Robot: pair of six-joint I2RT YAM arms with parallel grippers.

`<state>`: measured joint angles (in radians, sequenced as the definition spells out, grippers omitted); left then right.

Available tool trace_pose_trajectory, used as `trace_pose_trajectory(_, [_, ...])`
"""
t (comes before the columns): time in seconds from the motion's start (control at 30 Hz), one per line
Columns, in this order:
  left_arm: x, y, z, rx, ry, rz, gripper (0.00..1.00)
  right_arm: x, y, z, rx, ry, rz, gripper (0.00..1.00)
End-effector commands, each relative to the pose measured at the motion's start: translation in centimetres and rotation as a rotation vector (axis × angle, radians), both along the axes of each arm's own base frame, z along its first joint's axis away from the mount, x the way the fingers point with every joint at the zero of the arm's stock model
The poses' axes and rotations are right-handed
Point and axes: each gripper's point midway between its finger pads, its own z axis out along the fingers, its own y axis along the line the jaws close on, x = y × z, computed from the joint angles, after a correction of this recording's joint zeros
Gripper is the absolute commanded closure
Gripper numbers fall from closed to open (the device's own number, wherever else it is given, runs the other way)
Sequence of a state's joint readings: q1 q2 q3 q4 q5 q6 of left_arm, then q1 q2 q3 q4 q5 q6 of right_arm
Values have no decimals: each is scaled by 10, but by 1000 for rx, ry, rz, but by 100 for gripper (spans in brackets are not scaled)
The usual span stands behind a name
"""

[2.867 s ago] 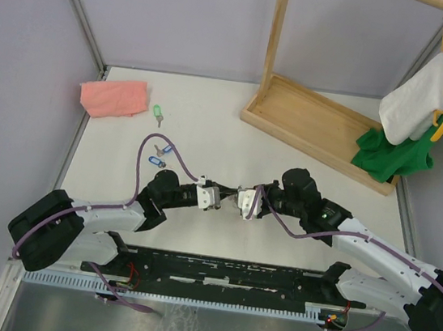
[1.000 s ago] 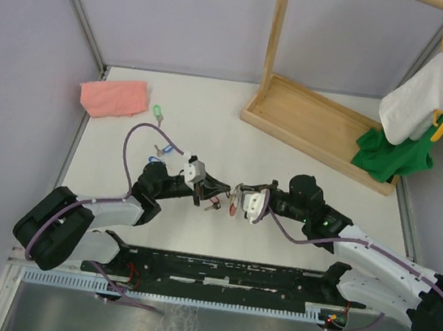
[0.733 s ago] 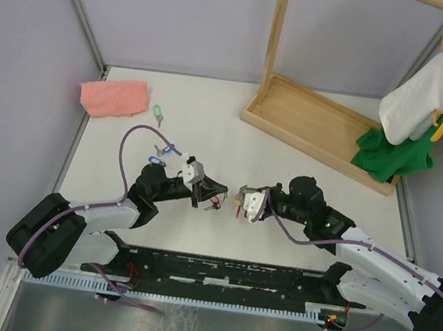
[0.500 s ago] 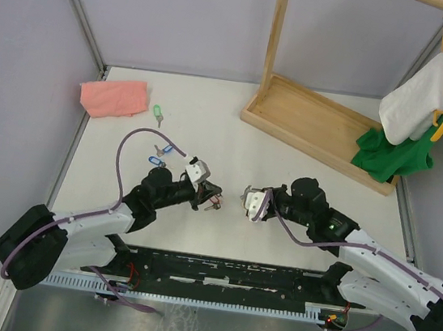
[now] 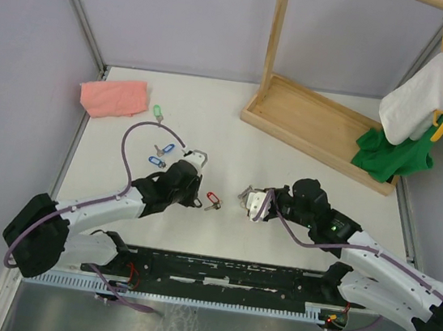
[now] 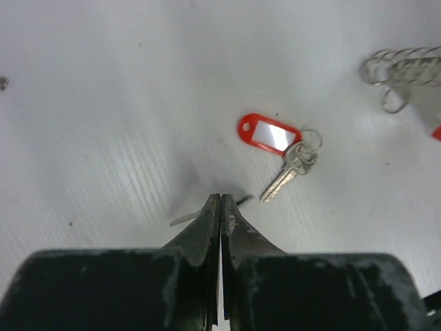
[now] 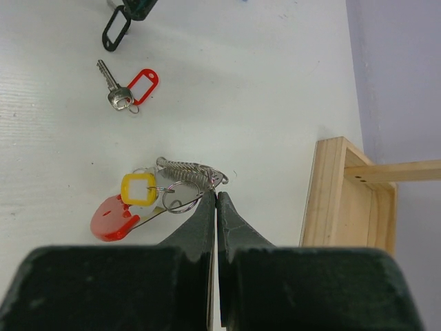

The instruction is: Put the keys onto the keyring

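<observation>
My right gripper point(image 7: 216, 193) is shut on the end of the keyring's silver coiled loop point(image 7: 187, 169). The keyring's red crescent point(image 7: 110, 217) and a yellow-tagged key point(image 7: 139, 189) hang from that loop. A red-tagged key point(image 5: 213, 201) lies loose on the table between the arms, just ahead of my left gripper point(image 6: 220, 196), whose jaws are shut. A black tag point(image 7: 116, 29) sits right at the left fingertips; I cannot tell whether it is pinched. In the top view the left gripper point(image 5: 197, 201) and right gripper point(image 5: 248, 198) are a short way apart.
A green-tagged key point(image 5: 157, 112) and two blue-tagged keys point(image 5: 159, 156) lie at the back left, near a pink cloth point(image 5: 114, 97). A wooden rack base point(image 5: 316, 127) stands at the back right, with hangers and clothes point(image 5: 412, 117) beyond it.
My left gripper has drawn back to the left, away from the right gripper. The red-tagged key that was beneath its tips still lies on the table. The right gripper still holds the keyring.
</observation>
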<state>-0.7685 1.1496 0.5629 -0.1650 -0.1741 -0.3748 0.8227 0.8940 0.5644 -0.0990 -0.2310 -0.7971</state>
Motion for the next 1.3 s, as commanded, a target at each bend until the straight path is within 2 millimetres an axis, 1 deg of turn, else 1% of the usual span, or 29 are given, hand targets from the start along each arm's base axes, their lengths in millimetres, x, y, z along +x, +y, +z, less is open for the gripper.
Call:
trace_pose_trajectory(0.0, [9, 18, -14, 72, 63, 138, 97, 5, 5, 28, 66, -48, -4, 99])
trace_pose_trajectory(0.2, [46, 18, -14, 67, -90, 168, 97, 4, 4, 27, 64, -48, -2, 99])
trace_pose_trajectory(0.27, [54, 17, -13, 72, -135, 169, 97, 3, 4, 26, 62, -45, -1, 99])
trace_pose_trajectory(0.33, [58, 19, -16, 86, -156, 173, 97, 3, 5, 26, 61, -43, 2, 99])
trace_pose_trajectory(0.4, [59, 19, -19, 96, -150, 174, 97, 3, 5, 26, 61, -43, 2, 99])
trace_pose_trajectory(0.53, [52, 17, -31, 90, -101, 171, 97, 2, 5, 26, 63, -41, 4, 99])
trace_pose_trajectory(0.73, [46, 18, -40, 117, -23, 169, 87, 1, 6, 28, 71, -42, 10, 99])
trace_pose_trajectory(0.87, [44, 17, -36, 118, 24, 169, 80, 0, 6, 29, 73, -41, 11, 99])
trace_pose_trajectory(1.1, [41, 13, -21, 85, 71, 150, 68, -1, 6, 30, 77, -40, 17, 99])
trace_pose_trajectory(1.27, [42, 16, -23, 66, 102, 145, 66, -2, 7, 31, 80, -40, 23, 99])
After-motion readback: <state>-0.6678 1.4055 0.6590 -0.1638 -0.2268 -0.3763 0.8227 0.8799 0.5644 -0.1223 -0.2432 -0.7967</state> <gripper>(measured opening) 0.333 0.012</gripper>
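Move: The left hand holds the black-tagged key above the table. The bare spot where this tag ends up is about 2 cm ahead, 3 cm left and some 6 cm below it. The red-tagged key lies roughly 3 cm ahead and 6 cm right of the hand, and the nearer blue tag about 12 cm ahead and 12 cm left. From the right hand, that spot is some 18 cm left, 4 cm ahead and 15 cm down. The left hand, still gripping the black-tagged key, first sinks about 3 cm while shifting some 2 cm left, away from the red-tagged key, then carries it forward nearly 4 cm at about that height, turning roughly 10 degrees counter-clockwise. It eases down another centimetre or two over the bare table and opens the fingers to about a third to let go of the key, rising about 1 cm as they spread. ##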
